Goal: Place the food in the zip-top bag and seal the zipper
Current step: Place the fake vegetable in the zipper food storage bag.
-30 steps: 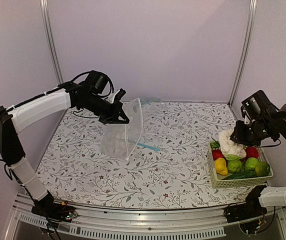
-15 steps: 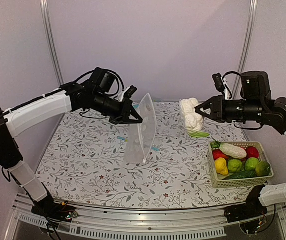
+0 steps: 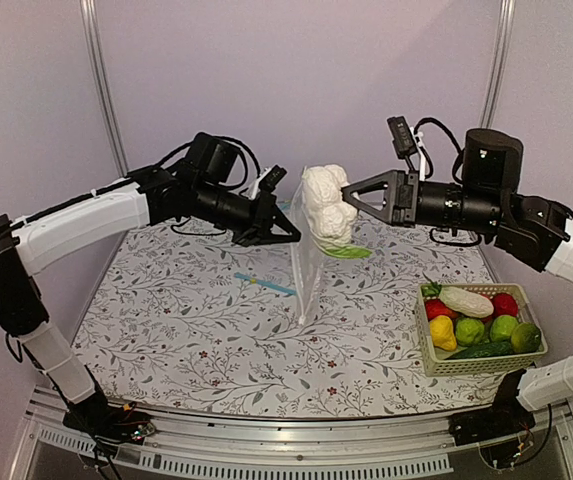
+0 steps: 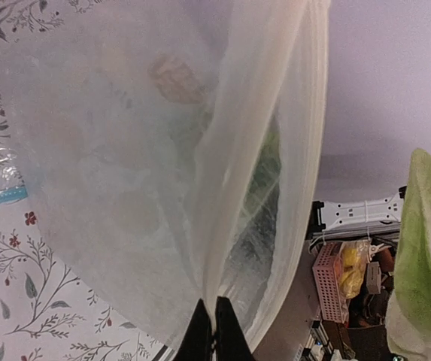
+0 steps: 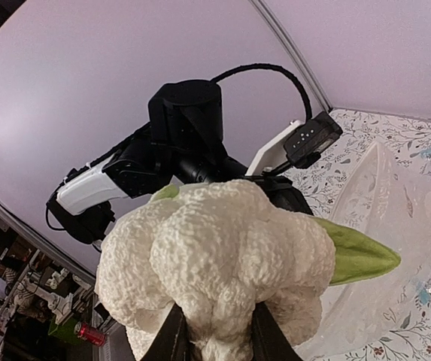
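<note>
My left gripper [image 3: 288,232] is shut on the edge of the dotted clear zip-top bag [image 3: 304,272] and holds it up so that it hangs over the table's middle. In the left wrist view the fingertips [image 4: 213,331] pinch the bag's film [image 4: 162,150]. My right gripper [image 3: 351,195] is shut on the white cauliflower [image 3: 326,205] and holds it in the air against the bag's top. The right wrist view shows the cauliflower [image 5: 215,263] close up, with the bag [image 5: 396,218] behind it. I cannot make out the bag's zipper. The radish [image 3: 466,300], lemon [image 3: 443,332] and a green fruit [image 3: 470,330] lie in the basket.
A green basket [image 3: 481,368] stands at the right front and also holds red fruits [image 3: 506,303] and a dark cucumber [image 3: 481,351]. A blue strip [image 3: 266,284] of a fainter bag lies on the flowered table under the left arm. Walls close the back and sides.
My right gripper took the cauliflower out of the basket and carried it left and up to the bag. My left gripper raised the bag and moved it right.
</note>
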Controlling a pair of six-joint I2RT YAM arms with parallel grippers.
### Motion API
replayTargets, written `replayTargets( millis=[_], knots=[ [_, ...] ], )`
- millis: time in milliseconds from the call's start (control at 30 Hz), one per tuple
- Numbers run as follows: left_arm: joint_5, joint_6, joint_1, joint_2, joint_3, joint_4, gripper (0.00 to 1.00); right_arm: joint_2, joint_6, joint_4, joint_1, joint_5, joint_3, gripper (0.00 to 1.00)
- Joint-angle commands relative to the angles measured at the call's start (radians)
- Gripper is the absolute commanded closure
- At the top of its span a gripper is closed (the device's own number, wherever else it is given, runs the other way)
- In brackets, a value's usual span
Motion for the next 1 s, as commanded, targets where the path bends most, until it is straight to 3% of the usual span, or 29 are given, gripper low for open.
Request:
replayTargets(
  millis=[0, 400, 967],
  knots=[
    [0.012, -0.007, -0.01, 0.024, 0.017, 0.028, 1.0, 0.064, 0.025, 0.149, 0.032, -0.064, 0.023, 1.0],
    [0.029, -0.015, -0.01, 0.033, -0.013, 0.061, 1.0, 0.176, 0.054, 0.248, 0.04, -0.009, -0.06, 1.0],
    [0.051, -0.048, -0.01, 0.018, -0.063, 0.126, 1.0, 0.061, 0.116, 0.239, -0.043, 0.099, -0.251, 1.0]
  ],
)
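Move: With the cauliflower in my right fingers, the open mouth of the bag lies about 9 cm ahead of that hand, 8 cm to its left and 13 cm below. From my left fingers, which already pinch the rim, the mouth is some 3 cm ahead and 2 cm right, level; the cauliflower is about 6 cm right, 5 cm back and 12 cm above. The blue zip strip on the table lies roughly 15 cm ahead, 16 cm left and 35 cm below my right hand. I swing the cauliflower left with my right hand, about 5 cm, then bring it down and forward to the bag's mouth, easing back right over the last part; in all it sinks some 8 cm and my fingers tip down slightly. They keep their grip, while my left hand stays shut on the rim and sinks about 2 cm. ##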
